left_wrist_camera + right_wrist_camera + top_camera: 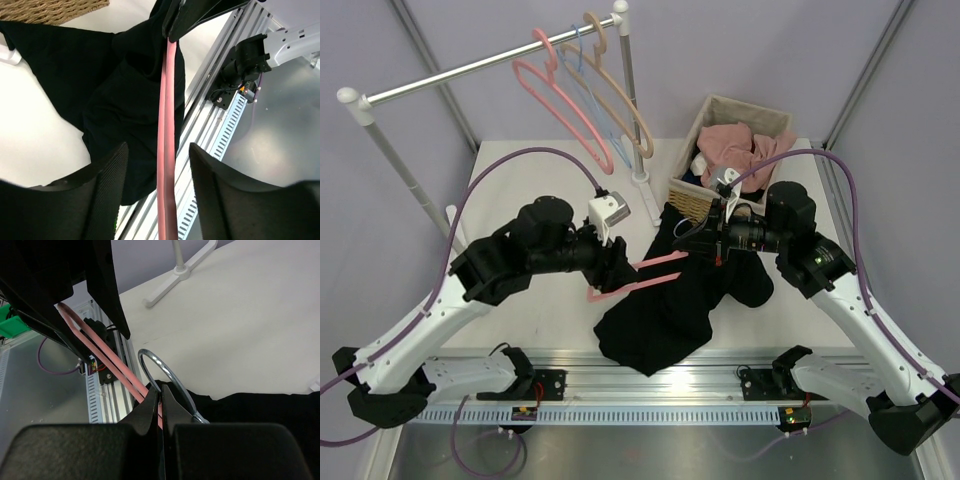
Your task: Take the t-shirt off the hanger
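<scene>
The black t-shirt hangs crumpled between my arms, its lower part resting on the table. The slim light-pink hanger sticks out of it to the left. My right gripper is shut on the hanger at its silver hook, with the jaws pressed together on the hook. My left gripper is open. In the left wrist view the pink bar runs between its fingers without touching them. The shirt drapes below the right gripper.
A wicker basket holding pink cloth stands at the back right. A clothes rack at the back carries pink hangers and tan hangers; its foot stands near the shirt. The metal front rail lies below.
</scene>
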`<state>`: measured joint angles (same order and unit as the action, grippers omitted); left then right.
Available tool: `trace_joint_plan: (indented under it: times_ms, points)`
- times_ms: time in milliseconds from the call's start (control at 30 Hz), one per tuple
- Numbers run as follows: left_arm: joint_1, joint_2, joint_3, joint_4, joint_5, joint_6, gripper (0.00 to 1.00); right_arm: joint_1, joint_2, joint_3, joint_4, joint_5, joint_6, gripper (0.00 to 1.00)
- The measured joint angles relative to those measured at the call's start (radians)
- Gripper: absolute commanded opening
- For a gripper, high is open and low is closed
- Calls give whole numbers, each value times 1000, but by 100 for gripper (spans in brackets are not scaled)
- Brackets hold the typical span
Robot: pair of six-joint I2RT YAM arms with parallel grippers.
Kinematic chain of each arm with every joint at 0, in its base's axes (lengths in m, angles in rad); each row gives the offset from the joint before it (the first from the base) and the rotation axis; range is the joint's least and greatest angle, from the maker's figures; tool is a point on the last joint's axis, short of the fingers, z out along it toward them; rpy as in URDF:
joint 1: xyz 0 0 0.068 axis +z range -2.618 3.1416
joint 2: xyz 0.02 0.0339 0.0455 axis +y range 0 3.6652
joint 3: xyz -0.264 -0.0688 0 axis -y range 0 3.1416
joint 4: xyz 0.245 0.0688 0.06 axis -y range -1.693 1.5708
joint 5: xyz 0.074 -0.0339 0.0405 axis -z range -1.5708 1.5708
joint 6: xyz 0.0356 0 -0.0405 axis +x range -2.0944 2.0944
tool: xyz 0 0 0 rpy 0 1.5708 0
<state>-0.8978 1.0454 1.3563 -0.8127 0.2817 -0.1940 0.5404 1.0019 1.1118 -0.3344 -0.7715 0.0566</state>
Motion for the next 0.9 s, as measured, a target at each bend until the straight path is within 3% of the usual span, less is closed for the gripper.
trace_joint_plan:
  times_ms: [67,100,167,267,333,367,567,633,667,733,767,833,867,900]
  points:
    - [-4,19,5,3,5,4,31,0,0,0,-1,1,0,0]
    - [-5,25,5,2,6,3,31,0,0,0,-1,2,-1,0]
    - [-6,37,5,1,8,10,40,0,0,-1,-1,2,-2,0]
    - [-7,46,5,2,10,11,39,0,3,-1,-1,1,-4,0]
    - [-8,54,5,2,12,10,21,0,6,-2,-1,0,-4,0]
    - [-8,59,5,3,16,9,1,0,8,-2,-1,0,-4,0]
    - [-21,82,4,8,51,13,0,-7,24,-6,-4,-10,-1,1]
    - [-21,79,-5,14,50,9,0,-8,28,-6,-5,-9,2,14]
    - [-22,74,-16,23,46,6,0,-8,29,-6,-5,-9,6,28]
    - [-22,52,-52,59,34,-5,0,-7,29,-7,4,-8,18,38]
    - [-24,38,-72,69,25,-11,0,-6,28,-7,9,-8,25,54]
    - [-27,1,-111,77,-4,-27,0,-6,24,-7,19,2,42,68]
    - [-28,-19,-126,78,-17,-35,0,-6,21,-7,22,21,50,84]
    - [-28,-52,-145,74,-32,-45,0,-6,16,-7,26,37,59,89]
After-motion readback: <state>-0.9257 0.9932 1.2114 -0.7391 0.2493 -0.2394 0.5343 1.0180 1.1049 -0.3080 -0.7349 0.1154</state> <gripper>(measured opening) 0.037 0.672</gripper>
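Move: The bare arm of the pink hanger already runs through the left gripper's half-open fingers. The arm's middle is some 2 cm to the right, 1 cm ahead and 2 cm below. The black t-shirt's middle hangs about 9 cm right, 5 cm ahead and 12 cm lower. From the right gripper, shut at the hanger's neck, that arm's middle lies roughly 5 cm left, 4 cm back and 3 cm down; the t-shirt is some 13 cm below, 2 cm to its right. Bring the left gripper about 2 cm right and 2 cm down along the hanger's bare arm, and shut its fingers on it. Then, with that grip kept, lower it about 1 cm more while easing back left by roughly 1 cm. Keep the right gripper almost in place until the left one has closed, then open it about two thirds to let go of the neck. ##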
